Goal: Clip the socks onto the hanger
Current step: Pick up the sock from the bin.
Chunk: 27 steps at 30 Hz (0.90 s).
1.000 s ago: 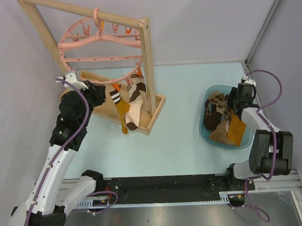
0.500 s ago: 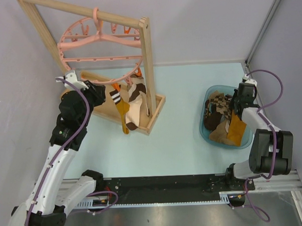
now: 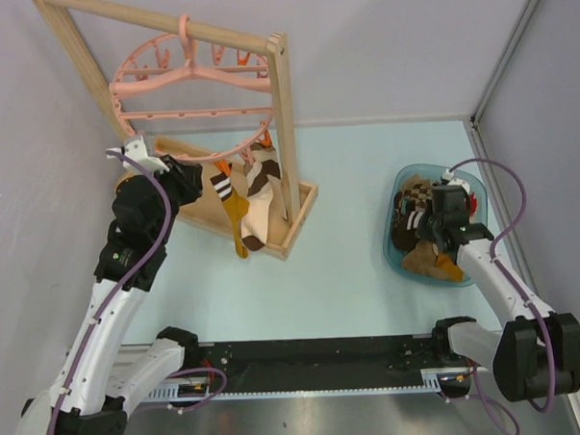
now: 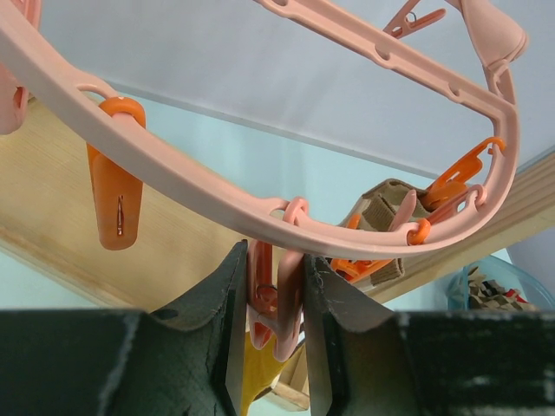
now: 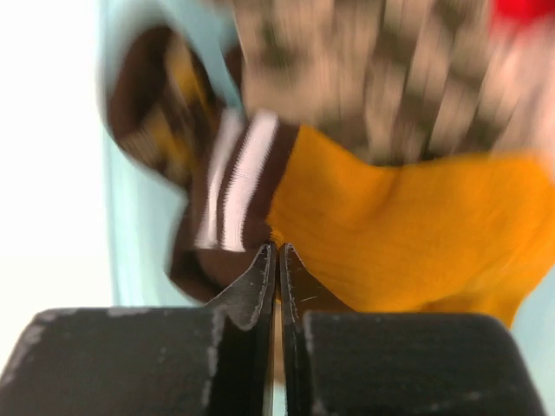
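Note:
The round pink hanger [image 3: 170, 114] hangs from the wooden rack. A mustard sock with a striped cuff [image 3: 234, 215] and a cream-and-brown sock [image 3: 261, 204] hang clipped at its near rim. My left gripper [image 3: 194, 172] is shut on a pink clip [image 4: 277, 295] under the hanger ring [image 4: 173, 173], its jaws [image 4: 273, 260] squeezing the clip's handles above the hung mustard sock [image 4: 256, 373]. My right gripper [image 3: 433, 235] is over the basin, shut [image 5: 278, 247] on the edge of a mustard sock [image 5: 408, 217] beside its striped cuff [image 5: 234, 182]. An argyle sock [image 5: 390, 69] lies behind, blurred.
The wooden rack post [image 3: 284, 131] stands just right of the hung socks, and its base tray [image 3: 299, 212] lies beneath and behind them. A blue basin [image 3: 395, 234] at the right holds several more socks, among them argyle [image 3: 419, 194] and dark brown [image 3: 404, 234]. Orange clips [image 4: 117, 204] hang along the ring.
My right gripper has shut and its arm has swung nearer and leftward over the basin. The left arm and the clip it holds have not moved.

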Motion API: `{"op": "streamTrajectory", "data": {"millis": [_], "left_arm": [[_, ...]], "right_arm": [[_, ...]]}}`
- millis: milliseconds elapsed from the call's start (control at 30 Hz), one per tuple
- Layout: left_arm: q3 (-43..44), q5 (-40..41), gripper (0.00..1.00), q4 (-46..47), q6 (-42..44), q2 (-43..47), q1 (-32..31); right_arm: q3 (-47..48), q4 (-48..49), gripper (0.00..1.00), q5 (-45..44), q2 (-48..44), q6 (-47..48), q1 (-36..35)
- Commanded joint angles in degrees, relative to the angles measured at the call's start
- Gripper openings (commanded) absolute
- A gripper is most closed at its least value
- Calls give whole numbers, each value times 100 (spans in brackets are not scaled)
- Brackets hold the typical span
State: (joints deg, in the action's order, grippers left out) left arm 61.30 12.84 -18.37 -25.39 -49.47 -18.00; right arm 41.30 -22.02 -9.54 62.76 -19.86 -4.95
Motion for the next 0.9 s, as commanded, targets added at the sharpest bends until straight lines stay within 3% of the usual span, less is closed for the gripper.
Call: {"op": "streamTrajectory", "data": {"millis": [0,100,133,233,400,633,867], "left_arm": [[207,17,0,18,7,87,-2],[198,8,0,0,16,105,-2],[198,8,0,9,8,105,-11],[190,-1,0,9,16,105,-2],[216,-45,0,0,-1,87,-2],[234,25,0,-61,34,96,-11],[242,43,0,-97,51,61,-11]], "right_arm": [[-342,-934,5,233,-229,-615,-295],[-403,-1216,19,453,-387,-774,-541],[-403,-1269,30,514,-553,-783,-603],[-377,-1322,42,550,-913,-521,-805],[-228,-901,42,-56,-1143,-72,-1086],[71,-76,42,-1119,-230,570,-1324],[97,541,42,-1235,867,826,-1324]]}}
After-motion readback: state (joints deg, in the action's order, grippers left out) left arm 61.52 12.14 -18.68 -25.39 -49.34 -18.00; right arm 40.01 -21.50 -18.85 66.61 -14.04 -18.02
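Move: Right at the right fingertips is the mustard sock's striped cuff, its middle about 2 cm ahead, 2 cm to the left and 2 cm below. From the hand, the checkered sock lies some 8 cm straight ahead, the dark brown sock 5 cm left and level, the tan sock 8 cm straight back, and the red sock about 5 cm ahead and 13 cm right. From the left hand, the cuff is roughly 50 cm right, about level fore and aft, and some 25 cm lower. Pulling the mustard sock back and left inside the bin, the right hand draws back about 6 cm, dipping and rising again as its shut fingers open to under half and let the sock go. It then comes forward some 5 cm over the striped cuff, sinking slightly, left side rolling down and fingers turning counter-clockwise, and stays open around the cuff. ##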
